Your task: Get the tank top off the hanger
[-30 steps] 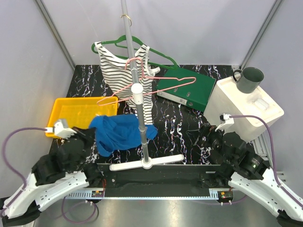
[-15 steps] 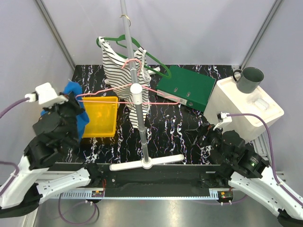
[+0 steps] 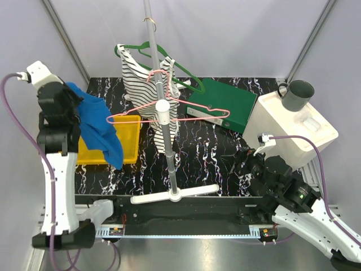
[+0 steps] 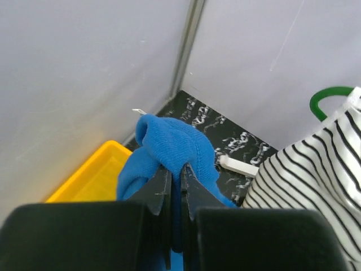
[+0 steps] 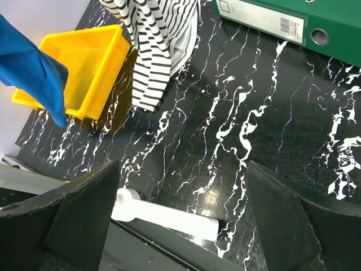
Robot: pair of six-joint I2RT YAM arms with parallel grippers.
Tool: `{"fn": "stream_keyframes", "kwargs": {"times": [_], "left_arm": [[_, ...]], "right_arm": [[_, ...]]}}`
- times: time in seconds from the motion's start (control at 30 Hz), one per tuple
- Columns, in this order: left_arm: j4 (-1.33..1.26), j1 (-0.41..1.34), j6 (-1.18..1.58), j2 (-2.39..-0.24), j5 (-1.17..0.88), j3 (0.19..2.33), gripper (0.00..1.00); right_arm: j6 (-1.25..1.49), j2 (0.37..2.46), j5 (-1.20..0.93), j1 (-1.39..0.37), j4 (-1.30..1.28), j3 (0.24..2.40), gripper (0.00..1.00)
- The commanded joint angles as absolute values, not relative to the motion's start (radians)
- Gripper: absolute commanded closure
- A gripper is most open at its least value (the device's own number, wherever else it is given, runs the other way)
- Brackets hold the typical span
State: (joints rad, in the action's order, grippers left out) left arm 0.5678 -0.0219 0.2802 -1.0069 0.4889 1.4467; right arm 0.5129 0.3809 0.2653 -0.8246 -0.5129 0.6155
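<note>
The blue tank top point(image 3: 97, 127) hangs from my left gripper point(image 3: 72, 93), which is raised high at the far left above the yellow tray. In the left wrist view the gripper point(image 4: 176, 167) is shut on a fold of the blue top point(image 4: 176, 138). The pink wire hanger point(image 3: 110, 119) hangs bare on the rack pole point(image 3: 169, 152), apart from the top. My right gripper point(image 3: 250, 162) is low at the right; in its wrist view point(image 5: 183, 192) it is wide open and empty above the table.
A striped top point(image 3: 138, 84) hangs on a green hanger point(image 3: 186, 76) behind the pole. The yellow tray point(image 3: 128, 142) lies at the left, a green binder point(image 3: 225, 104) at the back right, and a white box point(image 3: 290, 121) with a grey mug point(image 3: 298, 95) at the right. The rack's white base point(image 3: 175, 195) lies in front.
My left arm has risen and swung to the far left, carrying the blue top away from the pink hanger. The hanger has swung back, bare. The right arm has barely moved.
</note>
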Motion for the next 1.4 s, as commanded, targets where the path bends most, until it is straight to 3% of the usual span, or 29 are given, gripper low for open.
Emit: {"fn": "stream_keyframes", "kwargs": {"times": [0.0,0.3,0.53,1.0,1.1,1.13,1.2,1.27,1.37], "left_arm": [[0.538,-0.187,0.425,-1.078,0.155,1.572,1.00],[0.621,-0.247,0.463,-1.187,0.051,1.813,1.00],[0.523,-0.261,0.528,-1.075,0.072,1.469,1.00],[0.512,-0.288,0.589,-1.078,0.135,1.194,1.00],[0.529,-0.310,0.583,-1.110,0.112,1.161,0.59],[0.552,-0.336,0.574,-1.132,0.091,1.160,0.38],[0.610,-0.366,0.565,-1.150,0.028,1.186,0.18],[0.670,-0.383,0.545,-1.138,0.012,1.192,0.01],[0.678,-0.383,0.515,-1.080,0.006,1.177,0.01]], "right_arm": [[0.488,0.390,0.258,-0.827,-0.472,0.660,0.00],[0.495,0.393,0.230,-0.825,-0.474,0.675,0.00],[0.538,0.411,0.193,-0.827,-0.492,0.735,0.00],[0.615,0.413,0.164,-0.825,-0.558,0.727,0.00],[0.621,0.428,0.132,-0.825,-0.569,0.729,0.00],[0.624,0.436,0.109,-0.825,-0.574,0.733,0.00],[0.626,0.446,0.098,-0.825,-0.586,0.745,0.00],[0.620,0.477,0.094,-0.825,-0.601,0.756,0.00],[0.601,0.550,0.127,-0.825,-0.621,0.805,0.00]]}}
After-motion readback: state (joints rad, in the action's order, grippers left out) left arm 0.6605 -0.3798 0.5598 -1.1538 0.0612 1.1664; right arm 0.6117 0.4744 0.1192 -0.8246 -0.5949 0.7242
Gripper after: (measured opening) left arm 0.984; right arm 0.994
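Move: The left hand, with the blue tank top pinched and hanging from it, is high over the yellow tray, whose middle is about 41 cm below, some 3 cm back and straight under it sideways. The striped top hangs roughly 20 cm to the right and 6 cm ahead, its middle some 17 cm lower; the empty pink hanger is about 27 cm right, 2 cm ahead and 13 cm lower. From the right hand the tray is about 52 cm left, 9 cm ahead and 21 cm lower. Still pinching the blue tank top, the left hand eases about 3 cm forward and bobs some 5 cm up, then drops straight towards the yellow tray to end nearly 20 cm below where it began, rolling its left side down some 30 degrees and tipping the fingers downward. Late in the descent, still well above the tray, the fingers spread wide and let go of the cloth, while the open, empty right hand lifts about 4 cm and sinks most of the way back, drifting slightly back and left. ##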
